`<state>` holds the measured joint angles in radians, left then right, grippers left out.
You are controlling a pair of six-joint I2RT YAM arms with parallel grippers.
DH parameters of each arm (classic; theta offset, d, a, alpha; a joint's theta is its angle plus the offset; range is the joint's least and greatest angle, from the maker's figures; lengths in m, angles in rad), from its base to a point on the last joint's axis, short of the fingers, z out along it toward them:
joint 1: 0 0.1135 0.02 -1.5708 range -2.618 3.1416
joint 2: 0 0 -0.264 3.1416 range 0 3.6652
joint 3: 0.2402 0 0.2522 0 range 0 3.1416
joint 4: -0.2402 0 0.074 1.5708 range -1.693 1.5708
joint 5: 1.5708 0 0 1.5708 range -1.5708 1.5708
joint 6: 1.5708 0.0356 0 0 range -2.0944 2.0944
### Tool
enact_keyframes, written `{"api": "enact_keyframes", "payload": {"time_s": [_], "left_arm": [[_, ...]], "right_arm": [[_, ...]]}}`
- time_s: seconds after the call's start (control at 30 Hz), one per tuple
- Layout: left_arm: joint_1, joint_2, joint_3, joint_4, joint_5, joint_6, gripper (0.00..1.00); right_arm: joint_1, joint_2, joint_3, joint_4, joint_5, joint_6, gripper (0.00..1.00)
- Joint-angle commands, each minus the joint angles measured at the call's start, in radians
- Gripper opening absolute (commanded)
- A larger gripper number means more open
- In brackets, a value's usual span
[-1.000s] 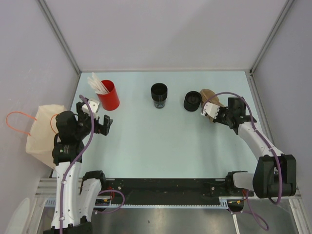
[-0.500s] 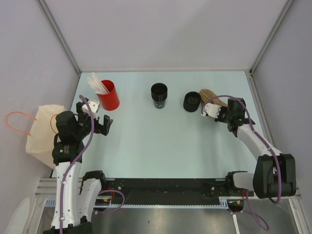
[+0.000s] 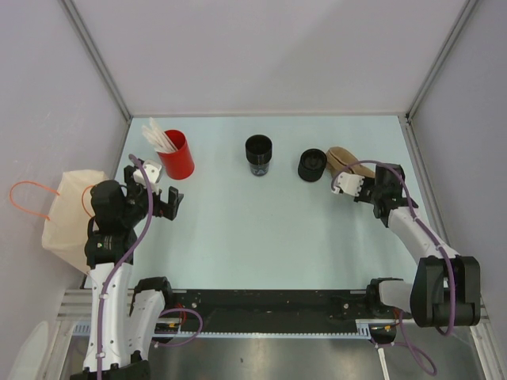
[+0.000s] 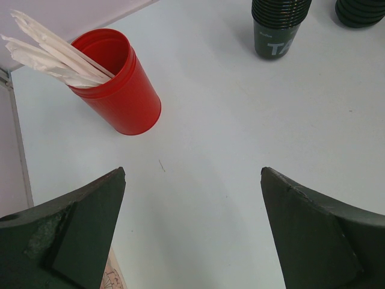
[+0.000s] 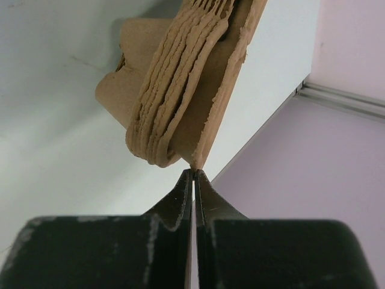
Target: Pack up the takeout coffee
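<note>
The takeout coffee (image 3: 258,153) is a stack of nested black cups, standing upright at the back middle of the table; the left wrist view shows it at the top (image 4: 278,27). My left gripper (image 3: 168,203) (image 4: 192,174) is open and empty over bare table, below the red cup and well left of the coffee. My right gripper (image 3: 341,185) (image 5: 194,171) is shut, its tips right at the lower corner of a stack of brown cardboard sleeves (image 5: 180,90) (image 3: 341,157). I cannot tell whether the tips touch the stack.
A red cup (image 3: 176,154) (image 4: 114,81) holding white sticks stands at the back left. A squat black round piece (image 3: 312,165) (image 4: 361,9) sits between the coffee and the sleeves. A cream bag (image 3: 71,210) with orange handles hangs off the table's left edge.
My right gripper has shifted slightly to the right, still at the brown sleeves, staying shut. The left arm has not moved.
</note>
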<state>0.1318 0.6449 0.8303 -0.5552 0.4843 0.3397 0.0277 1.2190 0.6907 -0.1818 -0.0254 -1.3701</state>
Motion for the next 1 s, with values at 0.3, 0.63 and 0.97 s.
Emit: {"api": "enact_keyframes", "payload": {"time_s": [0.3, 0.63, 0.97], "left_arm": [[0.009, -0.014, -0.002, 0.031, 0.028, -0.015, 0.99], [0.009, -0.022, -0.005, 0.031, 0.027, -0.016, 0.99], [0.009, -0.027, -0.008, 0.034, 0.023, -0.016, 1.00]], "right_arm": [[-0.117, -0.111, -0.072, -0.033, -0.034, -0.078, 0.00], [-0.084, -0.278, -0.103, -0.146, -0.084, -0.095, 0.00], [-0.060, -0.309, -0.125, -0.122, -0.024, -0.099, 0.00]]}}
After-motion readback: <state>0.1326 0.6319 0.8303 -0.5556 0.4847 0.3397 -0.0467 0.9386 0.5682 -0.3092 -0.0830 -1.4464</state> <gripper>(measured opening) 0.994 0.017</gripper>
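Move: The brown cup carriers, whose near-right rim is already pinched in the shut right fingers, have their middle some 5 cm ahead and 7 cm to the left of that hand and about 2 cm lower. The stack of black lids stands about 5 cm ahead and 21 cm left of the hand, and the stack of black cups some 8 cm ahead and 40 cm left. From the idle left hand the carriers lie roughly 10 cm ahead, 63 cm right and well below. The brown carriers are drawn by their pinched rim back towards the robot by about 5 cm, away from the black lids. The right hand first swings some 3 cm to its right, then eases about 1.5 cm left again as it rises a couple of centimetres and sinks slightly. The fingers keep their hold and the wrist hardly turns. ##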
